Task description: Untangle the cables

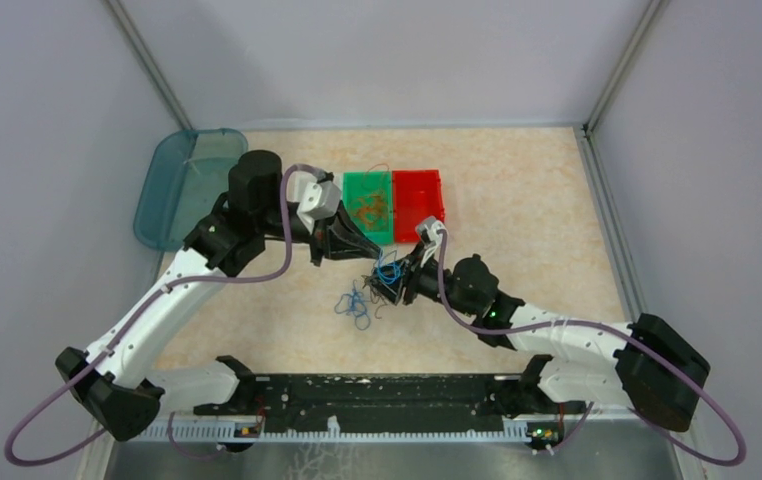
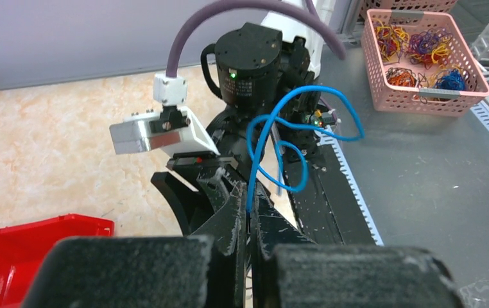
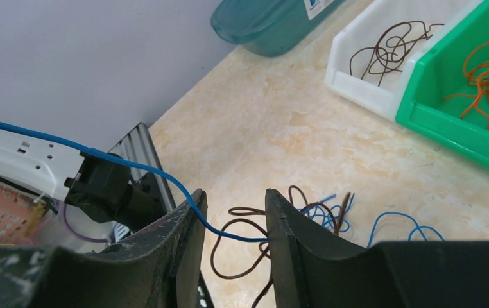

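My left gripper (image 2: 249,208) is shut on one end of a blue cable (image 2: 274,138), which curls upward in loops toward the right arm's wrist. In the top view that blue cable (image 1: 389,268) hangs between the left gripper (image 1: 367,260) and the right gripper (image 1: 403,280) above the table. My right gripper (image 3: 235,221) is open, and the blue cable (image 3: 165,176) crosses the gap from over the left finger to the right finger's inner face. Brown cables (image 3: 245,240) and more blue cables (image 3: 328,212) lie loose on the table below. A small blue clump (image 1: 355,303) lies nearer the front.
A green bin (image 1: 369,185) holds orange cables, with a red bin (image 1: 419,195) beside it. A white bin (image 3: 364,83) holds brown cables. A teal bin (image 1: 187,185) stands at the far left. A pink basket (image 2: 383,83) of coloured cables sits off the table.
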Robot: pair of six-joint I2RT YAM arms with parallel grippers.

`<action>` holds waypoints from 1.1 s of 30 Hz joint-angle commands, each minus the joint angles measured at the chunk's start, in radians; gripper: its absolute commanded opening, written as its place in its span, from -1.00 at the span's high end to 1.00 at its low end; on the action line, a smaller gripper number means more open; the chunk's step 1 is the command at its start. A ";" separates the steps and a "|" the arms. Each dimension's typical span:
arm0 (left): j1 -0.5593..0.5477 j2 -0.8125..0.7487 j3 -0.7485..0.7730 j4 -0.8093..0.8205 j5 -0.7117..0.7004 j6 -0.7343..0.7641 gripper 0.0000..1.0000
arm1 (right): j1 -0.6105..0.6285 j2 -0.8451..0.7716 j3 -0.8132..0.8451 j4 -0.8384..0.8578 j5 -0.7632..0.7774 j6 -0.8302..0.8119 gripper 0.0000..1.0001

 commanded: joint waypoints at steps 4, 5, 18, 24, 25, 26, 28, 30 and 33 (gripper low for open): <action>-0.022 0.030 0.108 0.001 0.057 -0.053 1.00 | 0.000 0.018 0.007 0.109 0.058 0.000 0.28; -0.024 0.033 0.120 0.006 0.059 -0.063 1.00 | 0.001 0.021 0.000 0.110 0.061 0.001 0.30; -0.035 0.090 0.291 0.037 0.004 -0.059 1.00 | 0.000 -0.007 -0.115 0.100 0.101 0.060 0.32; -0.037 0.100 0.231 0.064 -0.123 0.024 1.00 | -0.002 -0.210 -0.148 -0.124 0.372 0.092 0.21; -0.037 0.106 0.220 0.066 -0.126 0.034 0.99 | -0.002 -0.253 -0.152 -0.154 0.425 0.093 0.21; -0.037 0.116 0.214 0.065 -0.126 0.040 0.99 | -0.005 -0.296 -0.156 -0.176 0.470 0.086 0.20; -0.038 0.148 0.210 0.068 -0.133 0.042 0.99 | -0.014 -0.368 -0.138 -0.239 0.558 0.070 0.21; -0.038 0.189 0.217 0.084 -0.145 0.027 1.00 | -0.022 -0.412 -0.100 -0.344 0.657 0.058 0.24; -0.041 0.285 0.253 0.084 -0.151 0.029 0.99 | -0.033 -0.438 -0.051 -0.431 0.756 0.013 0.27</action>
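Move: The red bin, where the blue cable held by the left fingers is headed, lies about 27 cm ahead of the left hand, 9 cm to its right and 33 cm below; the green bin is level with it in reach, 12 cm farther left. The brown cable hangs about 5 cm below the right hand, a centimetre to its left, while the loose blue cable lies on the table 4 cm ahead, 6 cm left and 20 cm below. The blue cable, still pinched in the shut left fingers, is lifted about 8 cm clear of the right hand, then carried forward and somewhat right towards the red bin while sinking some 5 cm. The right hand, fingers staying part open, dips 5 cm with the brown cable, then swings right about 10 cm and rises again, turning some 30 degrees clockwise away from the cables. ##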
